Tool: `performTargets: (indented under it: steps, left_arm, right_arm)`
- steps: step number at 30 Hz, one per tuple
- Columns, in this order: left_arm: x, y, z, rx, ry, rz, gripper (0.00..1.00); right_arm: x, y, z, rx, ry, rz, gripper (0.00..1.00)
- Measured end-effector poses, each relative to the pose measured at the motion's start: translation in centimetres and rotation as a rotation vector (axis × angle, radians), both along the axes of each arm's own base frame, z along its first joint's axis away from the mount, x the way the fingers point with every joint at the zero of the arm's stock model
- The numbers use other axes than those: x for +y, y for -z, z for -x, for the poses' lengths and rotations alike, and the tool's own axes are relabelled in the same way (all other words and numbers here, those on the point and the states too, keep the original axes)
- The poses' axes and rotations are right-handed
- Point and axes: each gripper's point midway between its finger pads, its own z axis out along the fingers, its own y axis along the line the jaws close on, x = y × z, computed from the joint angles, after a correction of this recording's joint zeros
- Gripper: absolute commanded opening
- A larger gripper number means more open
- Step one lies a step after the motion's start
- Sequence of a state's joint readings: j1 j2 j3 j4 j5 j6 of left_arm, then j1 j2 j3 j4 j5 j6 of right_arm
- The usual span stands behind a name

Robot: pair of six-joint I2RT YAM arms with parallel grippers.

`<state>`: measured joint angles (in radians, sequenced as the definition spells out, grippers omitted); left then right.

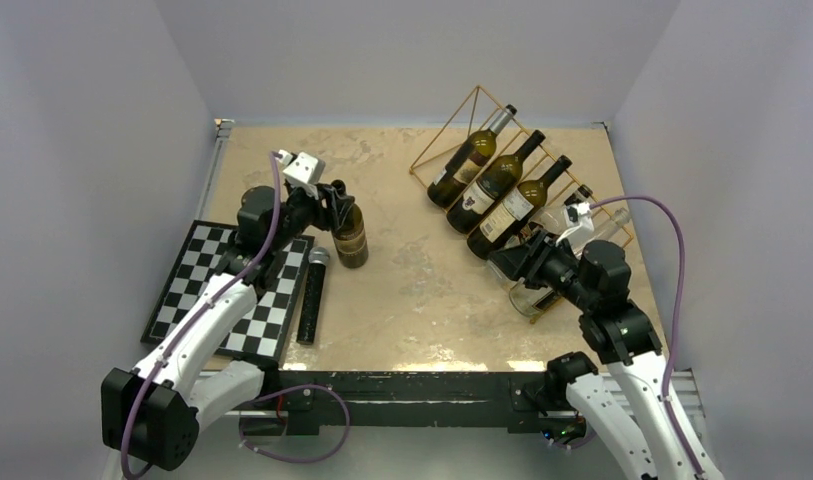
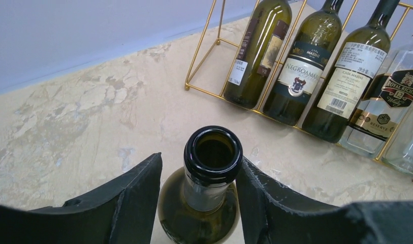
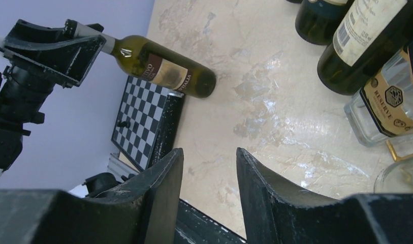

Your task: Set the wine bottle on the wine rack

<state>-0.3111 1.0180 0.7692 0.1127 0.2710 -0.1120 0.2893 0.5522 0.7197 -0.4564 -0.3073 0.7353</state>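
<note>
A dark green wine bottle [image 1: 350, 235] stands upright left of the table's middle, uncorked. My left gripper [image 1: 332, 205] straddles its neck. In the left wrist view the bottle mouth [image 2: 213, 152] sits between the fingers of the left gripper [image 2: 200, 158]: the right finger touches the lip and a gap shows at the left finger. The gold wire wine rack [image 1: 443, 128] stands at the back right with three wine bottles lying in it. My right gripper [image 1: 507, 262] hovers by the rack's near end, with nothing between its slightly parted fingers [image 3: 210, 150]. The right wrist view shows the bottle [image 3: 158, 68] from the side.
A black-and-white chessboard [image 1: 232, 290] lies at the left front, with a black cylinder [image 1: 312, 295] with a silver cap beside it. Clear glass bottles [image 1: 532, 295] fill the rack's near slots. A clear liquor bottle [image 3: 387, 101] lies close to my right gripper.
</note>
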Motion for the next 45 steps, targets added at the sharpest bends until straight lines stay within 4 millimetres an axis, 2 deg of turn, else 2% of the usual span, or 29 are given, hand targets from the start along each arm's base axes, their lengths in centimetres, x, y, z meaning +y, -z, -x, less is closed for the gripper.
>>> performTargets:
  steps: [2, 4, 6, 8, 11, 12, 16, 17, 24, 26, 29, 33, 37, 39, 41, 45]
  left_arm:
    - [0.1, 0.4, -0.1, -0.006, -0.011, 0.002, 0.44]
    - [0.1, 0.6, -0.3, -0.011, -0.02, 0.01, 0.41]
    - [0.1, 0.7, -0.4, -0.018, -0.027, 0.021, 0.43]
    - [0.0, 0.7, -0.7, -0.031, -0.04, 0.033, 0.5]
    - [-0.2, 1.2, -0.8, -0.035, -0.048, 0.04, 0.47]
    - [-0.2, 1.5, -0.8, -0.033, -0.051, 0.039, 0.42]
    - [-0.3, 1.7, -1.1, -0.042, -0.068, 0.028, 0.01]
    - [-0.2, 1.7, -1.1, -0.041, -0.071, 0.031, 0.0]
    - [-0.1, 1.4, -2.4, -0.019, -0.104, -0.009, 0.0]
    - [-0.2, 0.5, -3.3, -0.015, -0.109, -0.032, 0.0]
    - [-0.6, -2.1, -4.7, -0.047, -0.108, -0.042, 0.0]
    - [-1.5, -7.7, -7.0, -0.136, -0.107, -0.018, 0.0]
    - [-2.7, -11.5, -9.7, -0.195, -0.097, 0.01, 0.0]
    - [-3.5, -12.1, -11.2, -0.198, -0.086, 0.018, 0.0]
    - [-4.4, -11.8, -12.7, -0.183, -0.071, 0.02, 0.0]
    - [-7.0, -9.7, -16.1, -0.12, -0.032, 0.013, 0.0]
  right_arm:
    - [0.0, 0.6, 0.3, 0.013, 0.001, -0.01, 0.47]
    - [-0.1, 1.1, 0.5, 0.023, 0.004, -0.014, 0.46]
    - [-0.1, 1.4, 0.7, 0.026, 0.006, -0.017, 0.46]
    - [-0.2, 1.3, 0.9, 0.021, 0.009, -0.02, 0.45]
    - [-0.3, 1.0, 1.1, 0.006, 0.013, -0.026, 0.45]
    - [-0.3, 1.0, 1.2, 0.004, 0.013, -0.026, 0.45]
    - [-0.5, 1.0, 1.4, 0.006, 0.02, -0.024, 0.45]
    - [-0.5, 1.1, 1.4, 0.008, 0.02, -0.023, 0.45]
    - [-0.8, 1.6, 1.3, 0.027, 0.039, -0.008, 0.44]
    - [-1.1, 1.9, 1.4, 0.039, 0.048, 0.003, 0.44]
    - [-1.5, 2.0, 1.6, 0.05, 0.065, 0.018, 0.44]
    - [-1.9, 1.6, 1.9, 0.038, 0.079, 0.023, 0.43]
    - [-2.0, 1.6, 2.2, 0.043, 0.082, 0.025, 0.43]
    - [-2.0, 1.8, 2.3, 0.052, 0.082, 0.028, 0.43]
    - [-2.0, 1.9, 2.4, 0.057, 0.082, 0.03, 0.43]
    - [-2.0, 2.2, 2.3, 0.07, 0.082, 0.034, 0.42]
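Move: The wine bottle stands upright with its neck already between the left hand's open fingers, its middle about 1 cm ahead of that hand and some 11 cm below. The microphone's middle lies about 10 cm back and 10 cm left; the nearest racked bottle is some 27 cm right and 16 cm ahead, about 13 cm lower than the hand. From the right hand, the wine bottle is some 14 cm ahead and 32 cm left. The left fingers close and pinch the bottle's neck as the hand eases down and forward a centimetre or two. Then, keeping hold, the hand climbs steeply before swinging forward and rightward towards the rack's far-left end, finishing about 16 cm forward, 7 cm right and 10 cm up, sinking slightly at the end. The empty right hand drifts a few centimetres back, right and down. ##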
